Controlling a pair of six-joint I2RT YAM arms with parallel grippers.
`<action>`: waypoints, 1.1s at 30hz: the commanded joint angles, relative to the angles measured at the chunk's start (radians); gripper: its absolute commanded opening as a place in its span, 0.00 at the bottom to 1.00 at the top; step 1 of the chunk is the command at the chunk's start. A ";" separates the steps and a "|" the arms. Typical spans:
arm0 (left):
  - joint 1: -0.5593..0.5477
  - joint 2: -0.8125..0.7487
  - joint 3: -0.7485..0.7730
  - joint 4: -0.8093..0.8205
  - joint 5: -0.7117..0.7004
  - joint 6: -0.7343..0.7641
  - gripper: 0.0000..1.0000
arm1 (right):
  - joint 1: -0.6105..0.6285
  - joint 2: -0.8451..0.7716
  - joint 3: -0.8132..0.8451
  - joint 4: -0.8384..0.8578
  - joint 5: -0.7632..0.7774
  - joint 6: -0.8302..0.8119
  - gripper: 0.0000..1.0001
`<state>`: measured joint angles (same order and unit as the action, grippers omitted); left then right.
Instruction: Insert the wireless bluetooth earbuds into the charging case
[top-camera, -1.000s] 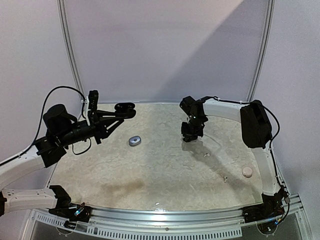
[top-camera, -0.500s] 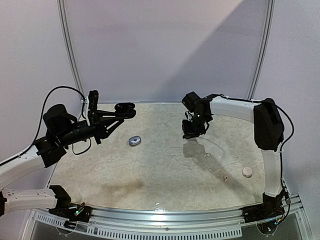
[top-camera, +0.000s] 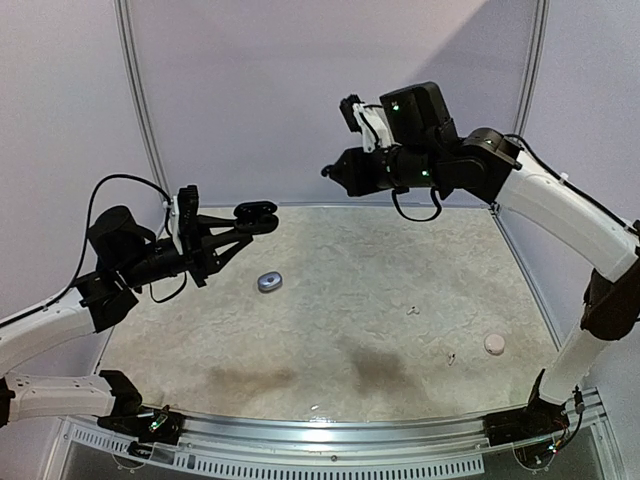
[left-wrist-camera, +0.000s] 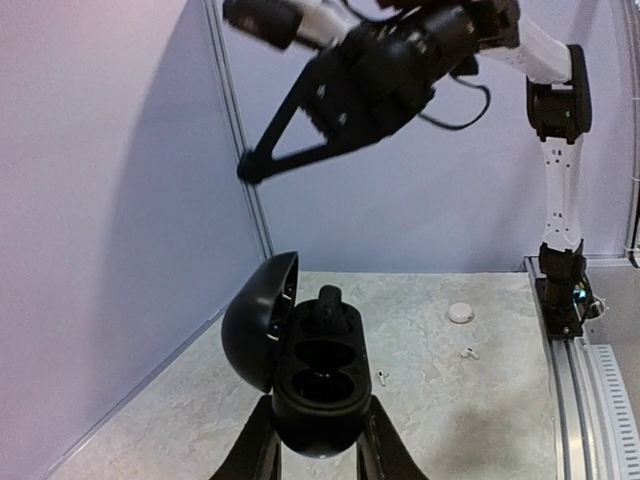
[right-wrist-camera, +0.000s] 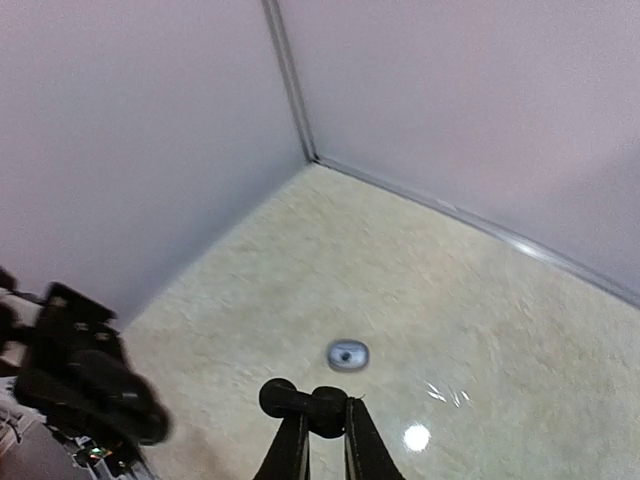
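Note:
My left gripper (left-wrist-camera: 318, 432) is shut on an open black charging case (left-wrist-camera: 320, 385), held above the table's left side (top-camera: 255, 214). The case's lid (left-wrist-camera: 256, 322) is swung to the back. One black earbud (left-wrist-camera: 330, 305) sits in the far slot, and the two nearer hollows are bare. High over the back of the table, my right gripper (right-wrist-camera: 322, 420) is shut on a second black earbud (right-wrist-camera: 308, 402), which sticks out to the left of the fingertips. That gripper (top-camera: 335, 172) points left toward the case, well apart from it.
A silvery grey closed case (top-camera: 270, 282) lies on the table left of centre. A white closed case (top-camera: 494, 343) rests near the right edge. Two white earbuds (top-camera: 413, 310) (top-camera: 451, 357) lie loose on the right half.
My right arm has risen from just above the table to high at the back, swinging its gripper leftward with the black earbud. The left arm and case have barely moved.

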<state>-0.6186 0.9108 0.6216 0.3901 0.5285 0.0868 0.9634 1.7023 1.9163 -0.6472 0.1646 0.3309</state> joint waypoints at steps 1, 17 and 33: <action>0.006 0.022 0.024 0.046 0.023 0.020 0.00 | 0.126 -0.024 0.072 0.107 0.094 -0.150 0.00; -0.022 0.003 0.055 -0.003 -0.014 -0.145 0.00 | 0.285 0.204 0.313 0.032 0.007 -0.251 0.00; -0.029 -0.004 0.055 -0.034 -0.054 -0.154 0.00 | 0.300 0.243 0.311 -0.048 0.140 -0.255 0.00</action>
<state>-0.6346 0.9154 0.6529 0.3759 0.4847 -0.0578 1.2564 1.9327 2.2047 -0.6613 0.2543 0.0891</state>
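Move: About 9 cm back and 14 cm to the right hand's left, a few centimetres lower, is the open black charging case for the black earbud in its fingers. The first black earbud already sits in the case, some 9 cm back, 13 left and 2 below the right hand. The blue case lies on the table 6 cm ahead, 22 left and about 36 below. For the left hand, the held case is 3 cm to its right, 1 ahead and 1 above. Swinging the held earbud back and left in an arch, the right hand rises about 10 cm while drawing back as far, then goes on leftward and sinks nearly all of that onto the open case, slowing at the wells. It turns some 20 degrees counter-clockwise with the fingertips tipping up, fingers staying shut. The left hand keeps its grip, lifting the case about 1 cm and tilting it slightly. ##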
